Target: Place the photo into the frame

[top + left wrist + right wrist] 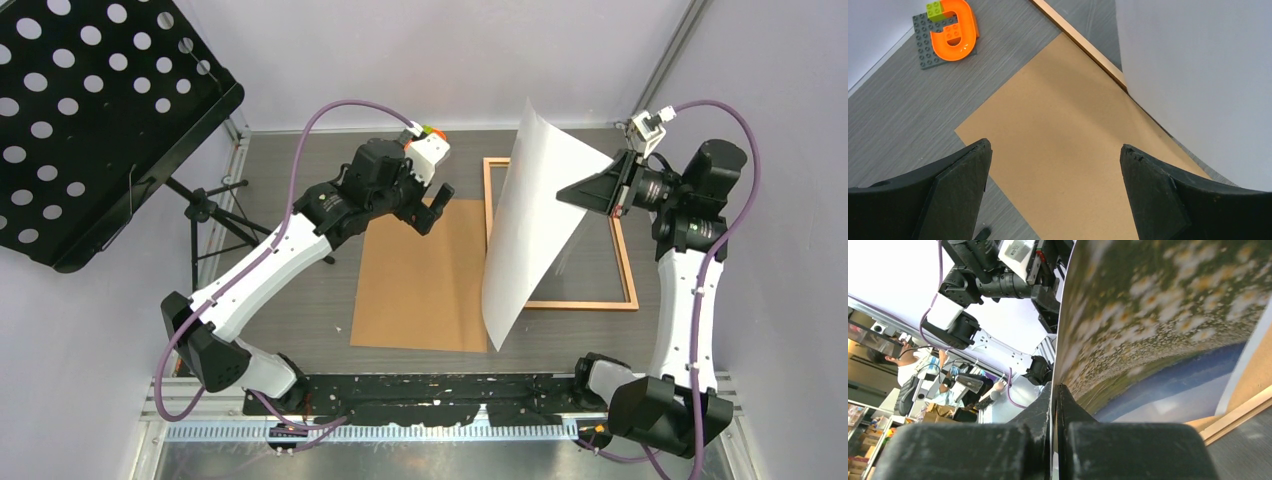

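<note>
The photo (535,215) stands on edge over the left part of the frame (627,270), its plain white back toward the camera above. My right gripper (572,195) is shut on its right edge. In the right wrist view the printed side of the photo (1168,305) shows a flowery field and blue hills, pinched between my fingertips (1057,388). The frame's wooden edge (1243,412) lies below. My left gripper (432,205) hangs open over the brown backing board (420,275), with nothing between its fingers (963,165). The photo's white back (1198,75) fills the right of the left wrist view.
An orange toy piece on a grey studded plate (945,32) lies on the table behind the board. A black perforated music stand (90,110) rises at the far left. The frame's left rail (1083,42) runs beside the board.
</note>
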`<act>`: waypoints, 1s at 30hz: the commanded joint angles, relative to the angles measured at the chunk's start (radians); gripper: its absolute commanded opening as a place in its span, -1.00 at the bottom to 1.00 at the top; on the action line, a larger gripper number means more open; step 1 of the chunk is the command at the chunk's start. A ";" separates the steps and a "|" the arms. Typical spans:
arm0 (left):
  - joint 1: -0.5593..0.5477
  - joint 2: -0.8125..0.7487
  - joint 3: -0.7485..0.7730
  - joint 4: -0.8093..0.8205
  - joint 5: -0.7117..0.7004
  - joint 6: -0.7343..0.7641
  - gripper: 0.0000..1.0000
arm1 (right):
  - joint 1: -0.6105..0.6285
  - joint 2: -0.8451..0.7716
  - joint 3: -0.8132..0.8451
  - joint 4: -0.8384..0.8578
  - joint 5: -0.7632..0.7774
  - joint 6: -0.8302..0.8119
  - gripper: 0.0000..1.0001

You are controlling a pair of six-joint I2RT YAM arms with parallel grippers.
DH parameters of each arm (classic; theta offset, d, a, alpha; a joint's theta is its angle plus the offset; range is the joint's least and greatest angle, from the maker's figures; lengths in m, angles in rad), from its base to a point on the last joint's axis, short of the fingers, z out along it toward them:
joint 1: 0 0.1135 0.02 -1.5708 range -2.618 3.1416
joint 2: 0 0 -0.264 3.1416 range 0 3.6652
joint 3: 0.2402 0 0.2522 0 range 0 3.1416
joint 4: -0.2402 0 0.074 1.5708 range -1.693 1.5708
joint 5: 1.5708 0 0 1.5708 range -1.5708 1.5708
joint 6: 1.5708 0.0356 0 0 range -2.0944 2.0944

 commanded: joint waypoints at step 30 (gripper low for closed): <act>-0.009 0.025 0.044 -0.007 0.073 -0.028 0.99 | -0.296 0.329 0.047 1.844 -0.056 1.569 -0.88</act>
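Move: The right hand holds the photo pinched by one edge, the sheet hanging curled from it; the frame, lying flat, has its middle some 16 cm farther out, 6 cm to this hand's right and roughly 38 cm below. The brown card lies about 25 cm to the left, 5 cm farther out, at table height; the toy plate is some 38 cm ahead and 25 cm left. From the idle left hand, the frame's middle is about 9 cm ahead, 30 cm right and 28 cm down. Keeping its pinch on the photo's edge, the right hand carries the sheet away from the brown card and across above the frame, about 10 cm to the right and 5 cm forward. It starts with a small rise back, dips a couple of centimetres in the swing, then lifts again, while the wrist turns some 15 degrees clockwise and tips about 10. ##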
